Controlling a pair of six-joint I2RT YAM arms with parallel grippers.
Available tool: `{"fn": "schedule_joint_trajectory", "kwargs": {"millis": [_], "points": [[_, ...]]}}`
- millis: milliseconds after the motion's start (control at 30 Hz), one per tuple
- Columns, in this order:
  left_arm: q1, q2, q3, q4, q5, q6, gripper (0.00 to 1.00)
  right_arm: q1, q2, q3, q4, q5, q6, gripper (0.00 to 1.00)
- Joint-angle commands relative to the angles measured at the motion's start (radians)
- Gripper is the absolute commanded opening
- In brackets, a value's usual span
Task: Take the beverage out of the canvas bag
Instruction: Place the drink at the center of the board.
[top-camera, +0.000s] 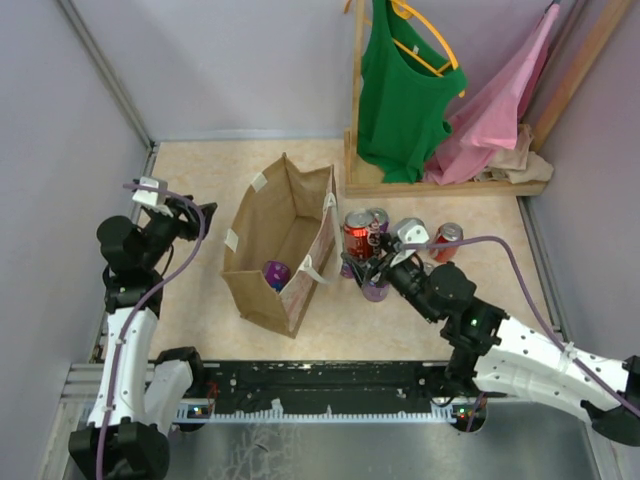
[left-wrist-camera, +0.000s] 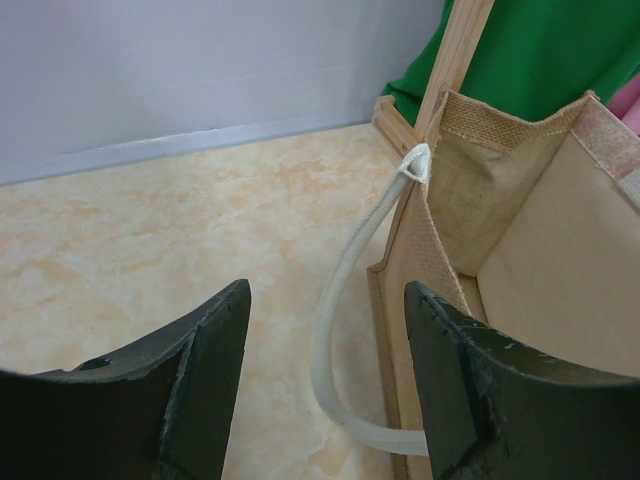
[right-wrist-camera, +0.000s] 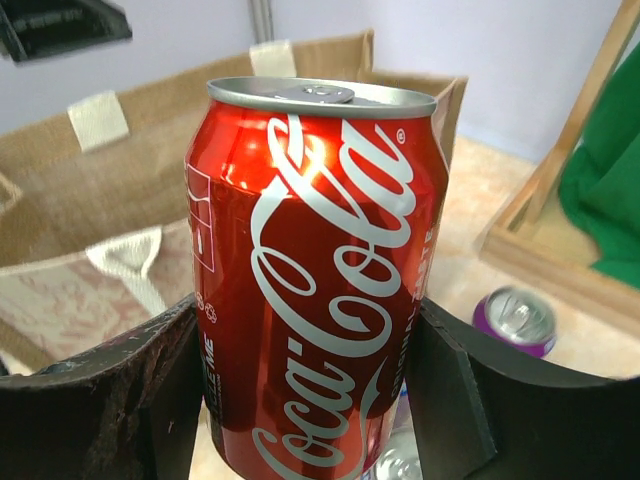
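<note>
The tan canvas bag (top-camera: 262, 300) stands open in the middle of the table, with a purple can (top-camera: 276, 272) on its bottom. My right gripper (top-camera: 362, 248) is just right of the bag, shut on a red cola can (top-camera: 357, 234). In the right wrist view both fingers (right-wrist-camera: 150, 390) press the red cola can (right-wrist-camera: 320, 280) upright, with the bag (right-wrist-camera: 120, 190) behind it. My left gripper (top-camera: 205, 213) hovers open to the left of the bag. Between its tips (left-wrist-camera: 325, 290) I see the bag's pale strap handle (left-wrist-camera: 375, 225) and the bag's wall (left-wrist-camera: 440, 220); it holds nothing.
Other cans stand right of the bag: a silver-topped one (top-camera: 377, 218), a purple one (top-camera: 375, 291) and a red one (top-camera: 447, 240). A purple can (right-wrist-camera: 515, 320) shows past the held can. A wooden rack (top-camera: 450, 185) with green (top-camera: 400, 90) and pink clothes stands at the back right.
</note>
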Motion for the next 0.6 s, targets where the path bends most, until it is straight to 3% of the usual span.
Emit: {"fn": "schedule_joint_trajectory", "kwargs": {"millis": [0, 267, 467, 533, 567], "points": [[-0.015, -0.008, 0.032, 0.016, 0.052, -0.001, 0.69, 0.05, -0.007, -0.063, 0.083, 0.034, 0.092, 0.0], [-0.04, 0.001, 0.036, 0.046, 0.15, -0.061, 0.7, 0.161, 0.122, -0.165, 0.261, 0.113, 0.126, 0.0], [-0.061, 0.029, 0.079, 0.029, 0.332, -0.182, 0.67, 0.245, 0.183, -0.189, 0.35, 0.195, 0.072, 0.0], [-0.067, 0.044, 0.12, -0.016, 0.413, -0.205, 0.69, 0.263, 0.181, -0.227, 0.432, 0.201, 0.01, 0.0], [-0.071, 0.041, 0.137, -0.03, 0.438, -0.212, 0.69, 0.28, 0.177, -0.267, 0.564, 0.217, -0.05, 0.0]]}}
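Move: The Coca-Cola can is already in the right hand; the clear patch of table beside the bag's near end, its likely place, is about 4 cm back, 5 cm left and 30 cm below. Purple cans stand 6 cm ahead, straight in line, and level but 6 cm right, both 24 cm down. The bag's middle is 6 cm ahead, 16 cm left of that hand, and 5 cm back, 15 cm right of the left hand, both some 18 cm below. The Coca-Cola can, kept in the right fingers, is lowered quickly by about 14 cm, then levels off and lifts slightly, drifting back and left towards the bag's near end while the wrist tips down some 15 degrees. The left hand, still open, swings about 6 cm right and a little back towards the bag, turning clockwise. ##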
